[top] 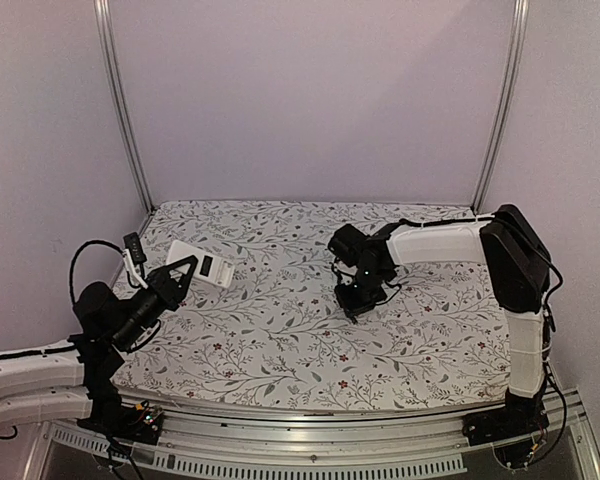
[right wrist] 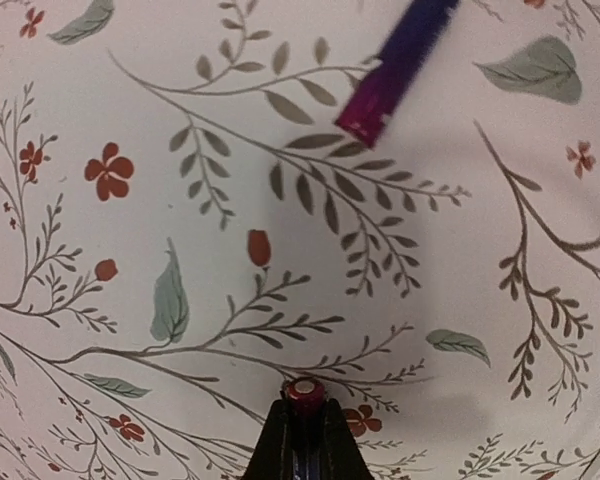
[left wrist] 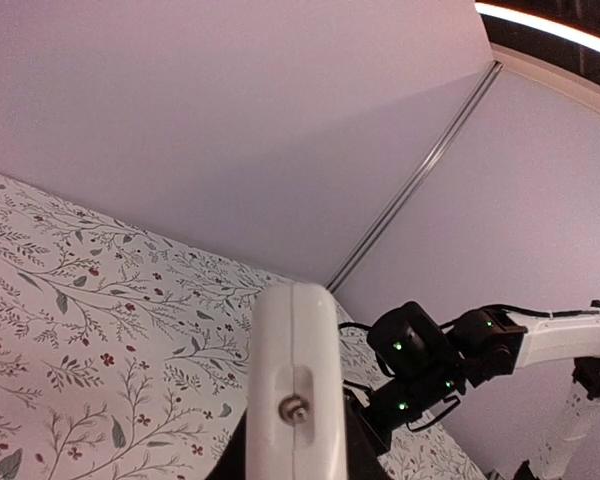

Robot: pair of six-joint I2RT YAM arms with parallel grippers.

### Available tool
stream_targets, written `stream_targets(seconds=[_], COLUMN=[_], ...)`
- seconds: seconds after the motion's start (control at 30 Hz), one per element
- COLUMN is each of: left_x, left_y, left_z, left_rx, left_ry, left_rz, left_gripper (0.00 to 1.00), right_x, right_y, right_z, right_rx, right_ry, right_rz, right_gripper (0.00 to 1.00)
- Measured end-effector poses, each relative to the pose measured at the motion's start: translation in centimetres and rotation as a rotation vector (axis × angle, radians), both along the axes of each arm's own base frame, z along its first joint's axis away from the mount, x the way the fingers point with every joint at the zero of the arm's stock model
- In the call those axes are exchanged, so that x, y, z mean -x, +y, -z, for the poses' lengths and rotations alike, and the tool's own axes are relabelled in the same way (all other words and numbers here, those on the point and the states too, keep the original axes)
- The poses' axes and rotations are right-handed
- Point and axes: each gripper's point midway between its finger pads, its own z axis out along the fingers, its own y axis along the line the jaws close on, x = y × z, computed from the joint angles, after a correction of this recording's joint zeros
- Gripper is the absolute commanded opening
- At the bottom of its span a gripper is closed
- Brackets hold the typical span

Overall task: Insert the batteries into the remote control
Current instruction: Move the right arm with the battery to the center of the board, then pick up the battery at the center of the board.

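My left gripper (top: 183, 270) is shut on the white remote control (top: 202, 264), holding it above the left side of the cloth with its dark slot facing up. The left wrist view looks at the remote control (left wrist: 295, 350) end-on, with a metal contact in its end. Dark fingers (left wrist: 365, 445) flank it. My right gripper (right wrist: 303, 425) points down at the cloth and is shut on one battery (right wrist: 303, 391), whose red-rimmed end sticks out between the fingers. A second battery (right wrist: 398, 68), dark with a purple sheen, lies on the cloth ahead of it.
The flowered tablecloth (top: 280, 330) covers the table, with pale walls and metal corner posts (top: 120, 100) behind. The right arm (left wrist: 430, 360) shows across the table in the left wrist view.
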Motion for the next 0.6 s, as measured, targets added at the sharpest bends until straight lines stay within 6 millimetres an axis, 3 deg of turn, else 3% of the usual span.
stream_targets(seconds=[0.23,0.37,0.5,0.6], left_x=[0.0,0.0,0.0,0.0], left_y=[0.0,0.0,-0.1,-0.1], left_z=[-0.1,-0.3,-0.3,-0.3], left_rx=[0.0,0.002,0.001,0.001], left_ry=[-0.001,-0.003,-0.004,-0.005], left_rz=[0.0,0.002,0.004,0.01], left_gripper=[0.0,0.0,0.0,0.0], right_x=[1.0,2.0,2.6,3.0], right_y=[-4.9,-5.9,-6.6,-6.9], right_z=[0.0,0.0,0.0,0.0], right_rx=[0.019,0.027,0.042,0.058], right_ry=[0.045,0.065,0.081,0.097], right_rz=[0.198,0.259,0.298,0.314], right_gripper=[0.0,0.01,0.1,0.11])
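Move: The right hand, low over the table with one battery in its fingers, heads for a bare patch of table about 7 cm to its right and 3 cm back, roughly at its own height. The loose battery lies some 9 cm ahead and 3 cm left of that hand; a white piece lies about 13 cm to its right, level with it. From the left hand, holding the remote control, the bare patch is about 40 cm right, 3 cm ahead and 22 cm down. Sideways to its right, fast at first and then easing off, the right hand carries the gripped battery about 7 cm low along the table, drawing back some 3 cm more and more as it goes. The wrist turns clockwise nearly 20 degrees and the fingers stay shut on the battery, taking it away from the loose one and towards the white piece. ##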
